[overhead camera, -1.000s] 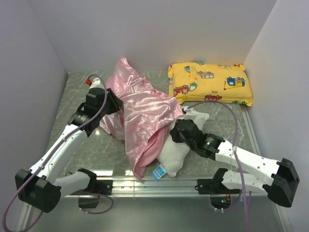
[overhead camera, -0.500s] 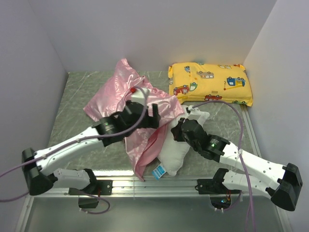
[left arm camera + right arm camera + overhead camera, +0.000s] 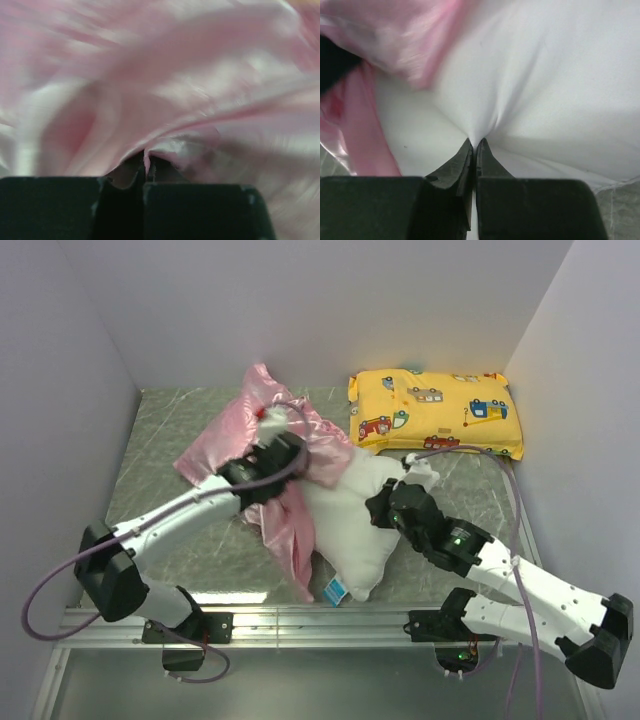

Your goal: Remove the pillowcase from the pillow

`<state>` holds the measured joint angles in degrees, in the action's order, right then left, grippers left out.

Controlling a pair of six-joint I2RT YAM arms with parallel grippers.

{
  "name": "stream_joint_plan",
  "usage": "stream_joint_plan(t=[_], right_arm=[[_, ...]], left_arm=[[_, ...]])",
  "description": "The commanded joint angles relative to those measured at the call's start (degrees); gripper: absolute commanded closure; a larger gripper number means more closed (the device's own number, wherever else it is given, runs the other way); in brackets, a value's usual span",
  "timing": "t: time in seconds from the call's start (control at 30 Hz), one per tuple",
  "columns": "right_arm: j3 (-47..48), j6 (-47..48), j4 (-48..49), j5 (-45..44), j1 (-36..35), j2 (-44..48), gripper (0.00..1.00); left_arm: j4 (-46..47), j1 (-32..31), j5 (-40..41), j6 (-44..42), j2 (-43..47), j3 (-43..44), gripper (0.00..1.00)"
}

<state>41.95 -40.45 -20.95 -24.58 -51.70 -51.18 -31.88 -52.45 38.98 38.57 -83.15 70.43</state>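
The pink satin pillowcase (image 3: 232, 430) lies bunched at the table's back middle, with a strip (image 3: 285, 540) hanging down over the left side of the white pillow (image 3: 350, 515). The pillow's blue-and-white tag (image 3: 335, 590) shows at its near corner. My left gripper (image 3: 292, 462) is shut on a fold of the pillowcase (image 3: 165, 100), which fills the left wrist view. My right gripper (image 3: 383, 508) is shut on the pillow's white cloth (image 3: 530, 85), pinched between its fingertips (image 3: 468, 150). Pink cloth (image 3: 395, 40) shows at the upper left of the right wrist view.
A yellow cartoon-vehicle-print pillow (image 3: 435, 412) lies at the back right by the right wall. Grey walls close in the left, back and right sides. A metal rail (image 3: 320, 625) runs along the near edge of the marble-pattern table (image 3: 160, 540).
My left gripper has swung from the left to over the pillow, dragging the pillowcase up and back. Much more of the white pillow is bare. My right gripper has kept its pinch.
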Motion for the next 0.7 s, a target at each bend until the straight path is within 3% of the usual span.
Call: stream_joint_plan(t=[0.0, 0.17, 0.23, 0.33, 0.43, 0.53, 0.57, 0.67], right_arm=[[4.27, 2.30, -6.82, -4.35, 5.28, 5.38, 1.00], [4.80, 6.52, -9.98, 3.57, 21.69, 13.37, 1.00], [4.80, 7.66, -10.43, 6.02, 25.32, 16.01, 1.00], [4.28, 8.89, -9.37, 12.00, 28.15, 16.03, 1.00], [4.19, 10.29, -8.85, 14.20, 28.23, 12.61, 1.00], [5.76, 12.40, -8.84, 17.37, 27.62, 9.62, 0.84], [6.90, 12.93, -8.85, 17.55, 27.19, 9.34, 0.68], [10.15, 14.51, -9.02, 14.40, 21.58, 8.29, 0.43]], left_arm=[[0.40, 16.70, 2.33, -0.94, 6.76, -0.47, 0.99], [4.11, 35.00, 0.56, 1.14, 16.77, -6.09, 0.99], [5.67, 39.07, -3.80, 2.39, 18.72, -9.50, 1.00], [10.51, 40.93, -16.19, 2.39, 20.66, -14.08, 0.99], [15.61, 36.38, -21.31, 5.11, 20.41, -20.76, 1.00], [17.46, 28.91, -18.16, 7.40, 19.00, -24.80, 1.00], [17.81, 26.37, -17.72, 8.36, 18.30, -25.51, 0.99], [19.66, 23.98, -17.71, 9.51, 18.11, -28.15, 1.00]])
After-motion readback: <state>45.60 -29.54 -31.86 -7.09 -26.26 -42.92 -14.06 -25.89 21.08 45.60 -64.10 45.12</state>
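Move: The left hand already grips the pillowcase, its bunched body some 8 cm to the left, level fore and aft and a little below; the pillow's middle lies about 12 cm right and 11 cm back. The right hand already pinches the pillow, whose middle is roughly 5 cm left, 4 cm back and 8 cm below. From that hand, the yellow pillow lies about 22 cm ahead and 16 cm right, the blue tag 20 cm back and 9 cm left. Left hand yanks the pillowcase about 18 cm left, then eases back; right pulls the pillow 9 cm right, opening. ##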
